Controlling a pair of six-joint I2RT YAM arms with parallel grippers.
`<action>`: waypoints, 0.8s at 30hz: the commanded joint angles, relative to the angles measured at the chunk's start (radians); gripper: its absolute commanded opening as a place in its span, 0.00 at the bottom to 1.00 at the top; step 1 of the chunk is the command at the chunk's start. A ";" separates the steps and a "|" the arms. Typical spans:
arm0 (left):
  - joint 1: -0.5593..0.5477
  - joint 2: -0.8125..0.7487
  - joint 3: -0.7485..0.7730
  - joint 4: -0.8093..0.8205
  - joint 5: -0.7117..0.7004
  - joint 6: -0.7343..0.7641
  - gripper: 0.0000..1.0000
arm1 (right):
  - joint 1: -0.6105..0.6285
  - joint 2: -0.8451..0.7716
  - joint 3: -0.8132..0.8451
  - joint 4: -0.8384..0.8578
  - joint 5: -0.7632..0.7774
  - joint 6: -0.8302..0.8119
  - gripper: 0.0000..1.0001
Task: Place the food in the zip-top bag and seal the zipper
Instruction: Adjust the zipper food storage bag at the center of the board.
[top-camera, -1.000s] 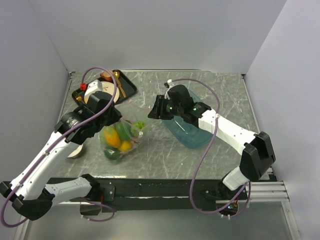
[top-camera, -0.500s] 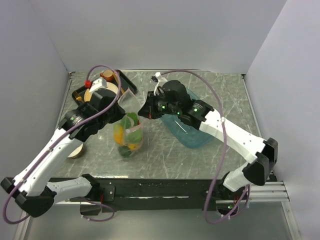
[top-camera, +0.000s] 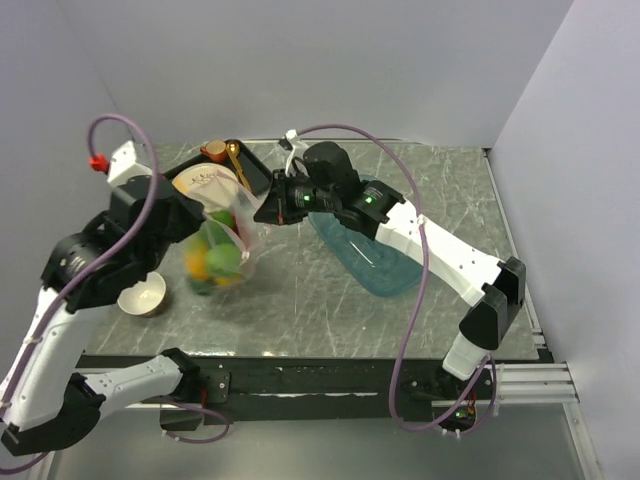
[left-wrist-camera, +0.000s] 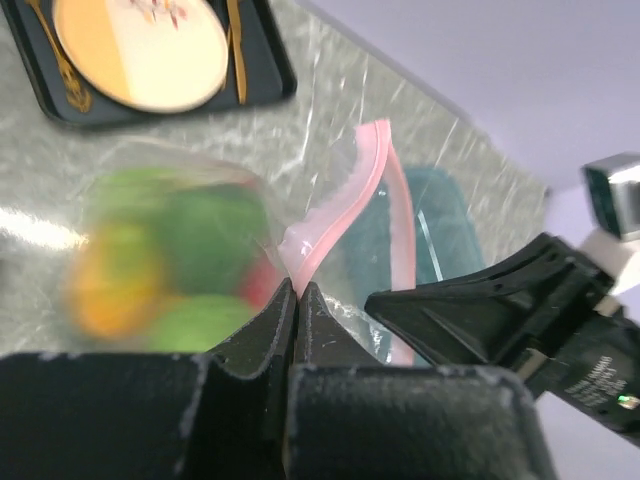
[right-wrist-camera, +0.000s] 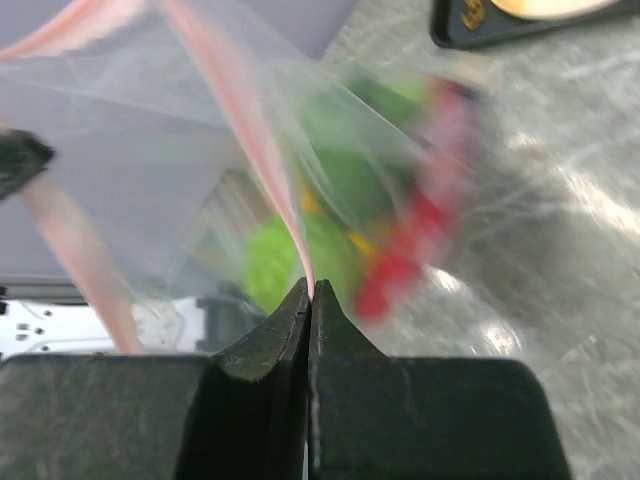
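Note:
The clear zip-top bag (top-camera: 228, 250) hangs between both grippers above the table's left half. Inside it the food (top-camera: 212, 262) shows as a blurred cluster of green, orange-yellow and red pieces (left-wrist-camera: 165, 275) (right-wrist-camera: 340, 235). My left gripper (left-wrist-camera: 297, 287) (top-camera: 215, 222) is shut on the pale pink zipper (left-wrist-camera: 350, 190) at one end of the mouth. My right gripper (right-wrist-camera: 310, 290) (top-camera: 262, 212) is shut on the zipper (right-wrist-camera: 255, 150) further along. The bag's mouth gapes between the two grips.
A teal translucent tub (top-camera: 375, 262) lies right of the bag, under the right arm. A black tray (top-camera: 255, 182) with a plate (top-camera: 205, 183) and gold cutlery sits at the back left. A small white bowl (top-camera: 140, 296) stands near the left arm.
The right gripper has closed on the zipper strip. Both arms have carried the bag up and to the left, and the left arm has risen. The food swings and blurs.

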 joint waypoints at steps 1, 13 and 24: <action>0.005 0.008 0.045 0.024 -0.049 0.047 0.01 | 0.007 -0.001 0.060 0.047 -0.013 0.028 0.00; 0.006 0.077 -0.332 0.285 0.177 0.069 0.01 | -0.007 -0.086 -0.436 0.133 0.146 0.056 0.02; 0.006 0.184 -0.315 0.365 0.307 0.103 0.01 | -0.096 -0.292 -0.599 0.067 0.344 0.032 0.91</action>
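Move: The food bag hangs off the board between my two hands, its zip strip pinched in both. The clear board spot where it is going lies about 32 cm below my left hand, 6 cm back and 2 cm left; from my right hand, roughly 26 cm down, 8 cm back and 7 cm left. From my right hand the blue bin stands some 25 cm right and 8 cm ahead, on the board. From my left hand the plate is around 24 cm ahead and 10 cm left, the bowl 26 cm left and 4 cm back. I lower the bag by its zip strip towards the board while shifting it right: my left hand drops about 14 cm, goes 8 cm right and a little forward, keeps its pinch and tips down about 15 degrees, turning slightly clockwise. My right hand sinks some 20 cm and goes right about 10 cm, its fingers tilting down, then opens wide and lets go of its side of the strip. ##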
